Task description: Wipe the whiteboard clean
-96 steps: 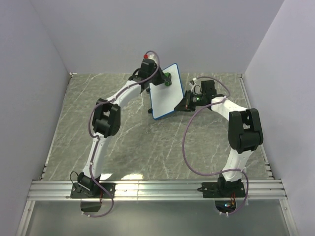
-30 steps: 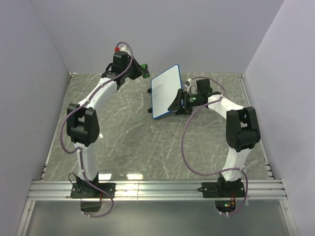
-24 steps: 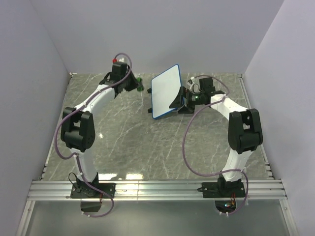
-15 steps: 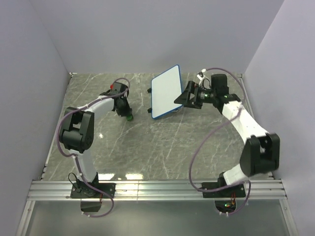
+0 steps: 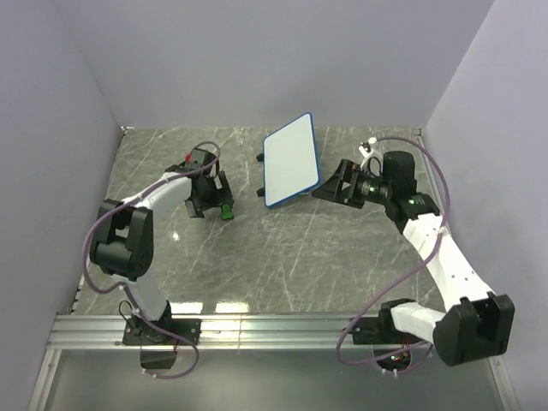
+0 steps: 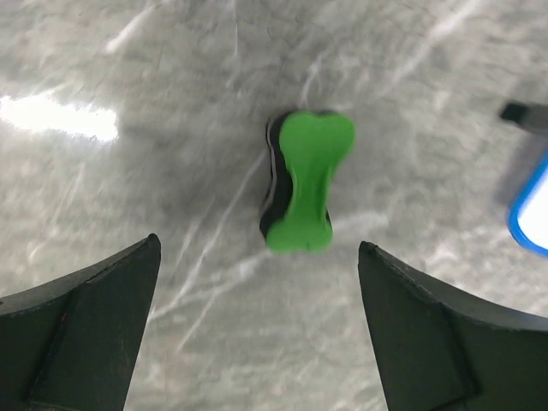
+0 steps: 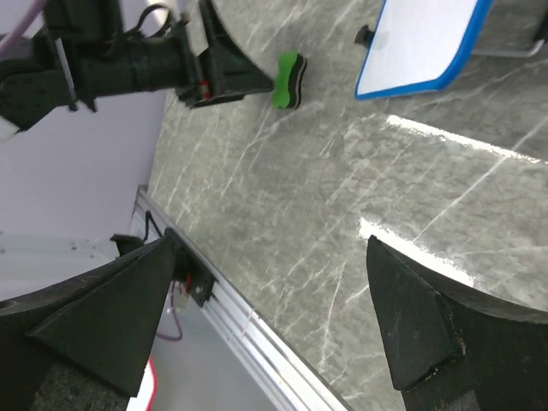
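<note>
The whiteboard [image 5: 290,159], white with a blue frame, stands tilted on its black feet at the back middle of the table; its face shows no marks. It also appears in the right wrist view [image 7: 424,41], and its blue corner [image 6: 530,214] shows in the left wrist view. The small green eraser [image 5: 226,211] lies on the table left of the whiteboard. My left gripper [image 5: 212,200] is open just behind the eraser [image 6: 305,181], which lies ahead of the fingers, not between them. My right gripper [image 5: 332,185] hangs open to the right of the board, holding nothing.
The grey marble tabletop [image 5: 282,257] is walled on three sides. An aluminium rail [image 5: 274,330] with the arm bases runs along the near edge. In the right wrist view, the left gripper [image 7: 218,73] sits beside the eraser [image 7: 288,80].
The left arm carried the eraser from the board's face down to the table and let it go. The right gripper released the board's right edge and drew back to the right.
</note>
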You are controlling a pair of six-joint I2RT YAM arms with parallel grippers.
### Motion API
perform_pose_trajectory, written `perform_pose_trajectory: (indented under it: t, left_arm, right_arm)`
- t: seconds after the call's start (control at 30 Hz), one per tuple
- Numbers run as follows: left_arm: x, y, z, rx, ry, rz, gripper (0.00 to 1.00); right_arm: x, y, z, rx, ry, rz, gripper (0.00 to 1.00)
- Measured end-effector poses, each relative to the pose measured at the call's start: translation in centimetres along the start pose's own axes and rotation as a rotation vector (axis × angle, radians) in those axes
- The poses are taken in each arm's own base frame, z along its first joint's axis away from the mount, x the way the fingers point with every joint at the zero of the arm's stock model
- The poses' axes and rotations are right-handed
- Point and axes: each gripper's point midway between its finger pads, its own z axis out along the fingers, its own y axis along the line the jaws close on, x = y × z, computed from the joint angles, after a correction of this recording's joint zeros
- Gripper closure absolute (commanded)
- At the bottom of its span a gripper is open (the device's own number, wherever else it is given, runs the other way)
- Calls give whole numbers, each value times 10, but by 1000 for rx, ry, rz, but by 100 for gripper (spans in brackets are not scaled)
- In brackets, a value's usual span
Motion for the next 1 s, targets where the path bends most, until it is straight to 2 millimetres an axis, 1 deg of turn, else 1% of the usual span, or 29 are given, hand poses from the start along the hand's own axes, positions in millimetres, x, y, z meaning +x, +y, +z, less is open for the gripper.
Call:
perform_pose_trajectory:
  t: [0.1,0.17,0.27,0.4,0.5,0.57,0.67,0.73,0.9,1.0]
  left_arm:
    - [-3,-2,-21,20,-33,7,1]
    - [-9,-5,-39,47,-73,16,1]
    - [-21,-14,-72,104,-154,28,1]
    - [-30,-21,-108,148,-226,34,0]
    - [-37,-26,-130,161,-259,36,1]
    - [-40,-30,-145,173,-281,40,1]
    - [-34,-36,-167,200,-301,52,1]
    - [-27,-37,-180,213,-304,55,0]
    - [-4,-28,-212,223,-308,33,0]
    - [8,-22,-233,240,-323,11,1]
  right_arm:
    - [2,4,-11,14,-42,-2,0]
    - [3,8,-19,17,-71,-5,0]
    - [2,15,-31,24,-123,-10,0]
    - [1,25,-46,29,-180,-20,0]
    - [8,29,-56,36,-187,-20,0]
    - [16,29,-62,49,-175,-9,0]
    - [29,29,-74,69,-169,4,0]
    - [37,32,-84,67,-190,-6,0]
    - [68,34,-105,36,-234,-6,0]
    - [81,34,-110,22,-234,7,0]
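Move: The green eraser lies just released under the open left gripper, about 3 cm ahead of its hand point, 2 cm to its right and 4 cm below. From that hand the whiteboard's middle is some 12 cm ahead, 20 cm to the right and a little higher. From the right hand the whiteboard is roughly 18 cm ahead, 9 cm left and 17 cm lower; the eraser about 9 cm ahead, 27 cm left and 23 cm lower. Lift the open left gripper clear of the eraser, nearly straight up at first, then back towards the base while still rising, some 21 cm up in all, tilting the fingers forward about 20 degrees. Meanwhile draw the empty right hand back about 13 cm and slightly right, away from the whiteboard, swinging it a little clockwise. Keep both grippers wide open. ##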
